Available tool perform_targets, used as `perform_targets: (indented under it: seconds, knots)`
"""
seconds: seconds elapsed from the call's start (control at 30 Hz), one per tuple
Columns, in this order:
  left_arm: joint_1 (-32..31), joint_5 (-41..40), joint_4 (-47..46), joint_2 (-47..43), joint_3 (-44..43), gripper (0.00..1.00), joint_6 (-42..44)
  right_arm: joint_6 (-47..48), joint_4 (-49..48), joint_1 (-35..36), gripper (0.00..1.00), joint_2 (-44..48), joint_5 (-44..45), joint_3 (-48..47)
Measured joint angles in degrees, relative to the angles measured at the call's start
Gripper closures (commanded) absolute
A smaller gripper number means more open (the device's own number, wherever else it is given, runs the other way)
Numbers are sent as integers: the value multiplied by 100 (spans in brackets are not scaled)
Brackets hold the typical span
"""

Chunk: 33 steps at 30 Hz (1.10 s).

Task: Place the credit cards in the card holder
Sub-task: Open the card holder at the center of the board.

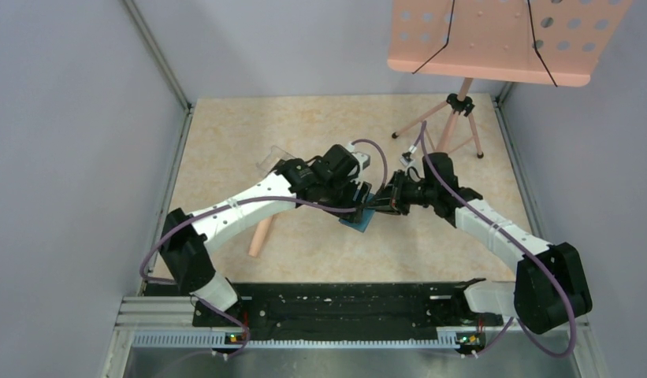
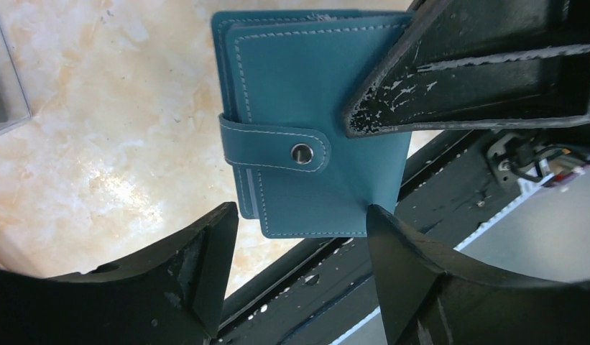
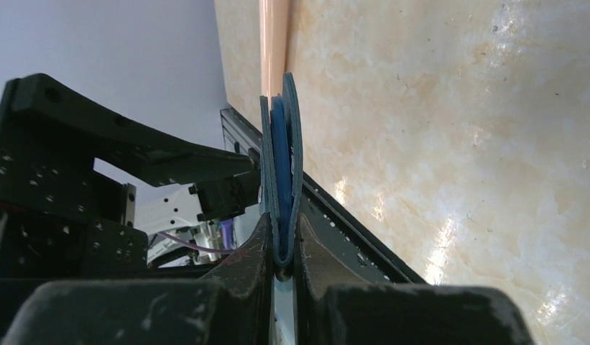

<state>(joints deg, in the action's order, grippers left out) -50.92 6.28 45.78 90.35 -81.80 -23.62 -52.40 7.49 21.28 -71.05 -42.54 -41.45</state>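
The card holder (image 1: 359, 220) is a teal-blue wallet, folded and strapped shut with its snap button (image 2: 301, 153) fastened. It hangs above the table, pinched by its edge in my right gripper (image 3: 281, 231), which is shut on it. From the right wrist view the card holder (image 3: 283, 162) appears edge-on between the fingers. My left gripper (image 2: 300, 215) stands open at the edge of the card holder (image 2: 313, 100). Its right finger is at the wallet's lower corner and the left one is apart from it. No credit cards are in view.
A clear plastic box (image 1: 273, 160) lies behind the left arm. A peach stick (image 1: 261, 236) rests on the table near the left arm. A tripod (image 1: 460, 118) carrying a peach perforated board stands at the back right. A black rail (image 1: 343, 303) runs along the near edge.
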Motion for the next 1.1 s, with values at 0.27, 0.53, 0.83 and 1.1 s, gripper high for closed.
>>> perform_targets:
  seconds: [0.27,0.53,0.83,1.1]
  knots:
    - [-382,-584,293,428,-367,37,70,116,87,85,100,-144,7,-68]
    - [-404,-1086,326,573,-426,39,-122,234,249,125,100,-177,15,-68]
    - [-415,-1316,369,772,-481,43,-354,337,369,151,100,-177,94,-66]
    - [-407,-1202,326,957,-542,57,-553,341,402,153,100,-177,229,-15]
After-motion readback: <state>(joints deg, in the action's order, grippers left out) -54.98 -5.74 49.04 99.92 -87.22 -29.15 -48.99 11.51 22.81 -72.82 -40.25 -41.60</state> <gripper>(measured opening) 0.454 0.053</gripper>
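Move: About 2 cm ahead, 2 cm to the right of and 2 cm below the left hand lies the snap on the card holder's strap. The right hand already holds the holder in the air; from it the snap lies level ahead, some 3 cm left and 1 cm lower. From the left hand, the clear box is roughly 15 cm ahead and 18 cm left, the peach roller 2 cm ahead and 24 cm left, both about 15 cm below. Sinking about 4 cm and, after a small dip back, easing forward some 2 cm, the left hand closes in on the snap, turning roughly 10 degrees. Its fingers narrow from wide to about half open, bringing one fingertip against the strap's end beside the snap. The right hand keeps its pinch on the holder and lowers some 2 cm, drifting slightly back. ##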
